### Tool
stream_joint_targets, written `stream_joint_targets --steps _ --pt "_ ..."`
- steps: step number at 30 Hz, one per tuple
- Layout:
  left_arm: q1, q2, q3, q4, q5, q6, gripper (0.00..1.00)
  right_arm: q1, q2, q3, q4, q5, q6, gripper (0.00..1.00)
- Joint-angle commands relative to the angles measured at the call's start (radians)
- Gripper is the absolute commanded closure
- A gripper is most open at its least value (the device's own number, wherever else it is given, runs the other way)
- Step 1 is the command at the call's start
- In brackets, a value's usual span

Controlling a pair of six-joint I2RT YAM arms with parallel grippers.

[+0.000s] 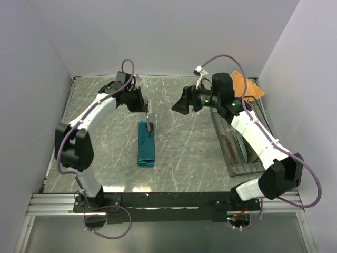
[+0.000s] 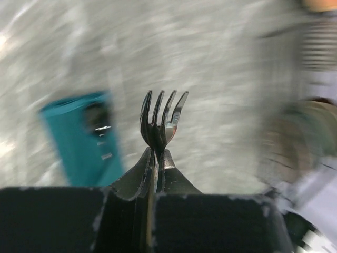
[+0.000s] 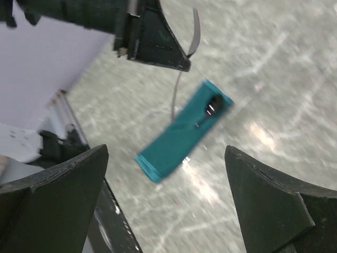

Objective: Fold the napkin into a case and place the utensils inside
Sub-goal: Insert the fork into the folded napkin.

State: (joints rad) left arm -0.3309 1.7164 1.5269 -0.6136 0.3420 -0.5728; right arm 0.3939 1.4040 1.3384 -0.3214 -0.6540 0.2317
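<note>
The teal napkin (image 1: 146,146) lies folded into a narrow strip in the middle of the table. The dark spoon's round bowl (image 1: 150,126) pokes out of its far end, with the rest tucked inside. My left gripper (image 1: 144,107) hovers just beyond that end, shut on the silver fork (image 1: 147,114), which hangs towards the napkin. In the left wrist view the tines (image 2: 163,118) stick out past the closed fingertips (image 2: 157,156), and the napkin (image 2: 84,139) is at the left. My right gripper (image 1: 177,106) is open and empty to the right. Its wrist view shows the napkin (image 3: 181,134), the spoon bowl (image 3: 215,103) and the fork (image 3: 178,89).
A wire dish rack (image 1: 227,150) holding plates stands along the right edge, under my right arm. An orange woven cloth (image 1: 247,87) lies at the back right corner. Grey walls close in the table on the left, back and right.
</note>
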Motion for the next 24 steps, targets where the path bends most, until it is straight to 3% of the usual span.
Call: stream_joint_targets --steps 1,7,24 --pt "0.016 0.08 0.033 -0.141 -0.146 0.05 0.99 -0.004 -0.045 -0.021 -0.057 0.066 -0.083 0.0" --pt "0.015 0.158 0.062 -0.153 -0.208 0.051 0.99 -0.004 -0.039 -0.028 -0.064 0.068 -0.089 0.0" --pt "0.004 0.252 0.064 -0.141 -0.215 0.044 0.99 -0.004 -0.005 -0.013 -0.059 0.036 -0.068 0.0"
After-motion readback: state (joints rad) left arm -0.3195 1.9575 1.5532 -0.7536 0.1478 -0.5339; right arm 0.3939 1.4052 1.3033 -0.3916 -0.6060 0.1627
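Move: The folded napkin's middle lies about 7 cm back, 1 cm to the left and some 18 cm below the left hand, which already holds the fork. The head of the spoon, already on the napkin's far end, is straight below the left hand, some 18 cm down. From the empty right hand the napkin's middle is about 14 cm left, 1 cm back and 28 cm below. Left hand, still gripping the fork, sinks about 12 cm towards the napkin, drifting 4 cm left and steepening downwards. ##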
